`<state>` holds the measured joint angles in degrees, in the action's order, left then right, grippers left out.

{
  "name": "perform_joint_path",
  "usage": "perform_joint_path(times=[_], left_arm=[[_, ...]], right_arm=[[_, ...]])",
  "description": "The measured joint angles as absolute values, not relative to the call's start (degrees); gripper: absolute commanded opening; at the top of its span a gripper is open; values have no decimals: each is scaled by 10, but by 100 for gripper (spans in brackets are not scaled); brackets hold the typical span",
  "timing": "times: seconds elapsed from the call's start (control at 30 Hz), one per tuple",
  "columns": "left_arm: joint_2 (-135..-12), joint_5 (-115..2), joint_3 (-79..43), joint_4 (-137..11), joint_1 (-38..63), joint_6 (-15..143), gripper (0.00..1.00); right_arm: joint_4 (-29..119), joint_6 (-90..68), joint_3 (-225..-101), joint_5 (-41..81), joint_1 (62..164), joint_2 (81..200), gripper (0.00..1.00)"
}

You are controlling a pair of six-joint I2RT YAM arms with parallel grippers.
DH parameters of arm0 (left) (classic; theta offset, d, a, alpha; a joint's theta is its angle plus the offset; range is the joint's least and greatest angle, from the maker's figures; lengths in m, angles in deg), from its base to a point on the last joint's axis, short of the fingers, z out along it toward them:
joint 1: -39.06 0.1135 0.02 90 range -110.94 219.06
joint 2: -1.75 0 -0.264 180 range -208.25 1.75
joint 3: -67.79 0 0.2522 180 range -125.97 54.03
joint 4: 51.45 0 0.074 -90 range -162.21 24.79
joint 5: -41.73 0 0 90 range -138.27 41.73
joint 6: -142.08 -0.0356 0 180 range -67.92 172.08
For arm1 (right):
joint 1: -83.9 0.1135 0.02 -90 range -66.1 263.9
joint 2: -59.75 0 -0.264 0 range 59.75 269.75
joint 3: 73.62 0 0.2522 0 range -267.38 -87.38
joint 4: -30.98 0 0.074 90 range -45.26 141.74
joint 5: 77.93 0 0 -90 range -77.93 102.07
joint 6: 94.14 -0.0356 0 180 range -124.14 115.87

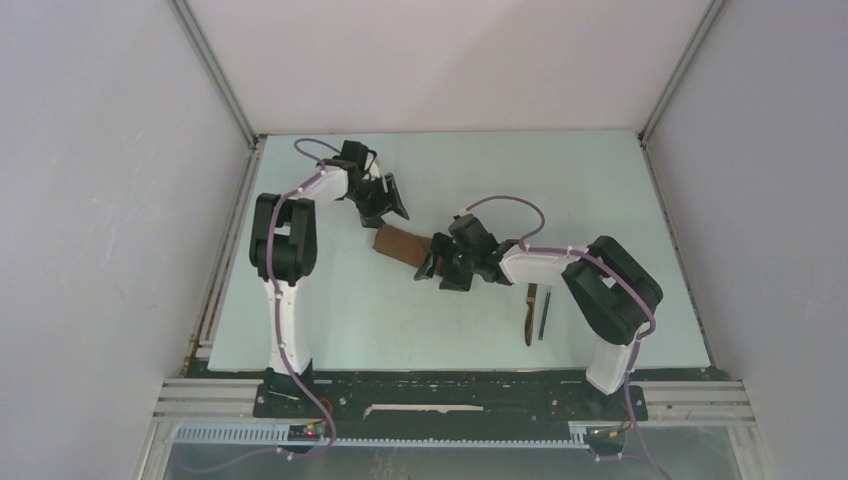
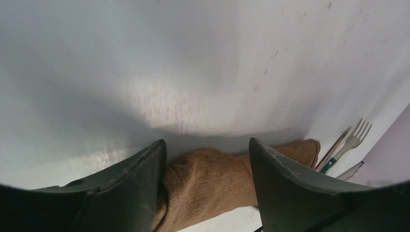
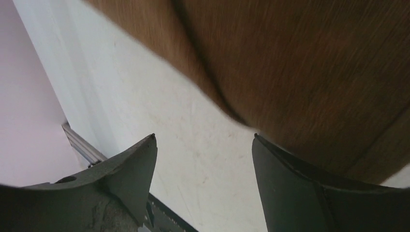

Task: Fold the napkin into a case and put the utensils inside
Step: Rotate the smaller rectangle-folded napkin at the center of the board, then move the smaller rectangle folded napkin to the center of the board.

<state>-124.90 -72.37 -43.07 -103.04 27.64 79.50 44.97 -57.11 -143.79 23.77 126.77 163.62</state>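
Observation:
The brown napkin (image 1: 403, 243) lies folded into a narrow strip at mid-table. My left gripper (image 1: 386, 208) hovers over its far-left end, open. In the left wrist view the cloth (image 2: 212, 183) lies below and between the wide-spread fingers (image 2: 140, 179) of that gripper (image 2: 207, 142). My right gripper (image 1: 433, 266) is open at the strip's near-right end. Only bare table shows between its tips (image 3: 204, 136), and the cloth (image 3: 300, 63) fills the upper right. The utensils (image 1: 535, 313), a wooden-handled knife and a thinner dark piece, lie on the table near the right arm. A fork (image 2: 357, 135) shows past the cloth.
The pale tabletop (image 1: 350, 310) is boxed in by white walls with aluminium posts (image 1: 215, 70) at the back corners. A black mounting rail (image 1: 450, 390) runs along the near edge, and the right arm's elbow (image 1: 610, 285) stands close beside the utensils.

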Motion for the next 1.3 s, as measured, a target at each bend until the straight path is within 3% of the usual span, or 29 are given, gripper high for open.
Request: perform_joint_path(times=[0.27, 0.4, 0.67, 0.77, 0.87, 0.93, 1.07, 1.3], left_arm=[[-1115, -751, -206, -954, 259, 837, 72], [-1041, -791, -71, -861, 214, 910, 72], [-926, -765, 54, -789, 110, 981, 75], [-875, -735, 58, -800, 120, 973, 66], [-847, -728, 58, -798, 122, 960, 41], [-843, -739, 58, -789, 122, 953, 31], [-846, -774, 65, -741, 113, 958, 23], [-907, -804, 90, -645, 88, 972, 21]], right_arm=[[433, -528, -1449, 295, 1129, 1654, 81], [498, -445, -1522, 336, 1033, 1693, 81], [657, -292, -1560, 321, 999, 1653, 83], [678, -278, -1540, 365, 1026, 1596, 83], [658, -281, -1522, 430, 1051, 1558, 82], [629, -296, -1507, 471, 1067, 1552, 82], [551, -354, -1474, 531, 1090, 1564, 81], [498, -412, -1453, 536, 1080, 1592, 82]])
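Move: The folded napkin's middle lies about 9 cm back and 7 cm to the right of the left hand, barely below fingertip height; that hand stands at the napkin's far left end. From the right hand, low at the near right part, the middle is some 7 cm ahead and 3 cm to its left. The knife lies about 20 cm right and 6 cm back of the right hand, the fork 24 cm right and 6 cm back. Low at opposite ends, the hands push the napkin round: the left sweeps its left end back about 19 cm and some 8 cm right, the right sweeps the other end forward and right, about 14 cm each way. Both then rise, the right drawing back and left with fingers still wide, the left nearly closing its fingers above the near end, shifting slightly right and starting to sink. ##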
